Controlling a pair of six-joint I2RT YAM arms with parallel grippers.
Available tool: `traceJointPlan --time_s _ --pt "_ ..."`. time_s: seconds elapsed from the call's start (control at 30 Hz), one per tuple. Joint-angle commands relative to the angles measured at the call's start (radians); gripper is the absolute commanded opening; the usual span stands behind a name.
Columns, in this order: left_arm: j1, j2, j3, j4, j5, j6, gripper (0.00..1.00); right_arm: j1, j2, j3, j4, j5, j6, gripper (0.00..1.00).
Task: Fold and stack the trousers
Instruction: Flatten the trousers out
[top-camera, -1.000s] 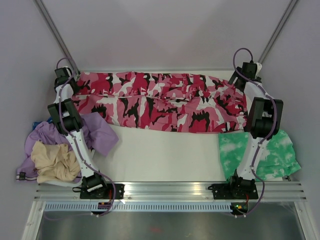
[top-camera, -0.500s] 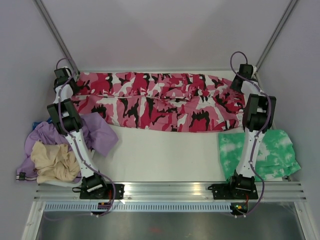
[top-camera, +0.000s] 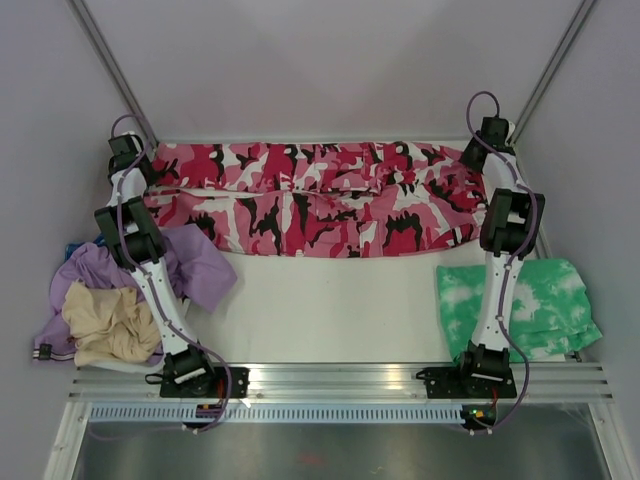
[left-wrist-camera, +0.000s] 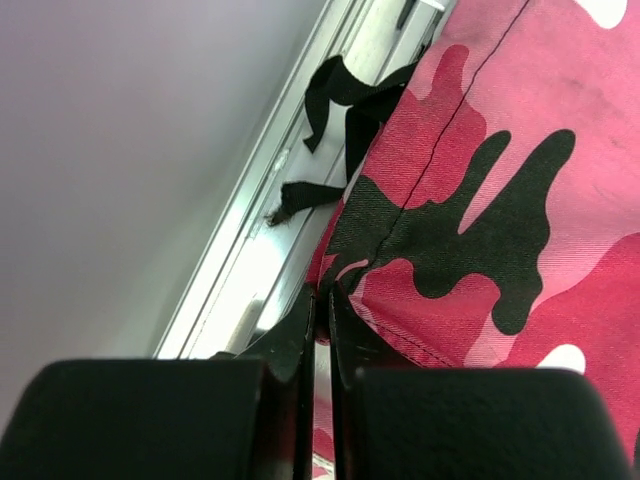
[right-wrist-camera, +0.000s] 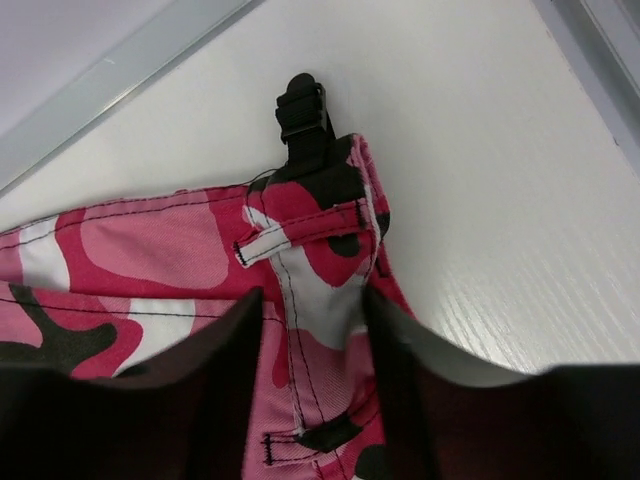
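The camouflage trousers (top-camera: 320, 200) lie lengthwise along the table's far edge, pink, red, white and black. My left gripper (top-camera: 140, 172) is at their far left end. In the left wrist view it (left-wrist-camera: 322, 295) is shut on the trousers' edge (left-wrist-camera: 500, 200), with a black strap (left-wrist-camera: 340, 110) trailing beyond. My right gripper (top-camera: 478, 158) is over the far right end. In the right wrist view it (right-wrist-camera: 312, 295) stands open, part-narrowed. Its fingers straddle the waistband corner (right-wrist-camera: 310, 225) with its belt loops and black buckle strap (right-wrist-camera: 305, 120).
A lilac garment (top-camera: 195, 265) and a beige one (top-camera: 105, 320) are heaped at the left by the left arm. A green-and-white tie-dye garment (top-camera: 545, 305) lies at the right near the right arm's base. A metal rail (top-camera: 340, 380) runs along the near edge.
The right arm has reached farther toward the back right corner and its jaws have narrowed. The trousers' right end has shifted toward the far edge and lies straighter. The left gripper is unchanged.
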Motion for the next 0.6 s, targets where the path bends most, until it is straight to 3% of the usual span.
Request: traceJointPlan --time_s 0.0,0.03,0.13,0.3,0.4,0.43,0.5,0.57 --pt "0.005 -0.052 -0.001 0.083 -0.033 -0.050 0.02 -0.034 0.032 0.013 -0.018 -0.052 0.025 0.56" --pt "0.004 -0.049 0.004 0.086 -0.032 -0.065 0.02 -0.031 0.025 0.008 -0.007 -0.078 0.002 0.70" --pt "0.002 -0.043 0.029 0.087 -0.010 -0.090 0.02 -0.008 -0.024 -0.006 0.007 -0.137 -0.104 0.94" --pt "-0.005 -0.099 0.023 0.086 0.034 -0.139 0.04 0.023 -0.181 -0.059 0.016 -0.155 -0.201 0.98" --pt "-0.018 -0.158 -0.045 0.130 0.077 -0.180 0.27 0.023 -0.300 -0.130 0.042 -0.227 -0.190 0.98" --pt "-0.028 -0.210 -0.101 0.150 0.077 -0.190 0.47 0.023 -0.329 -0.166 0.051 -0.249 -0.189 0.98" --pt "-0.045 -0.260 -0.154 0.207 0.063 -0.191 0.62 0.023 -0.420 -0.199 0.053 -0.310 -0.189 0.98" --pt "-0.051 -0.331 -0.213 0.227 0.056 -0.196 0.99 0.023 -0.509 -0.263 0.063 -0.347 -0.192 0.98"
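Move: The trousers lie spread between the hands. Their middle is about 46 cm to the left hand's right and 5 cm nearer the base; from the right hand it is about 43 cm left and 10 cm back, both a couple of centimetres below. The left hand has the far leg's near hem corner pinched, with that leg's far corner about 13 cm ahead and 1 cm right. The buckle strap stands some 6 cm ahead and 4 cm right of the right hand. The left fingers let go of the hem corner, opening wide after a short forward nudge, then lift away about 5 cm, drifting some 3 cm right over the cloth. The right fingers, already half open at the waistband, spread fully; that hand climbs about 10 cm and swings 6 cm left over the trousers, turning nearly 20 degrees counter-clockwise. ##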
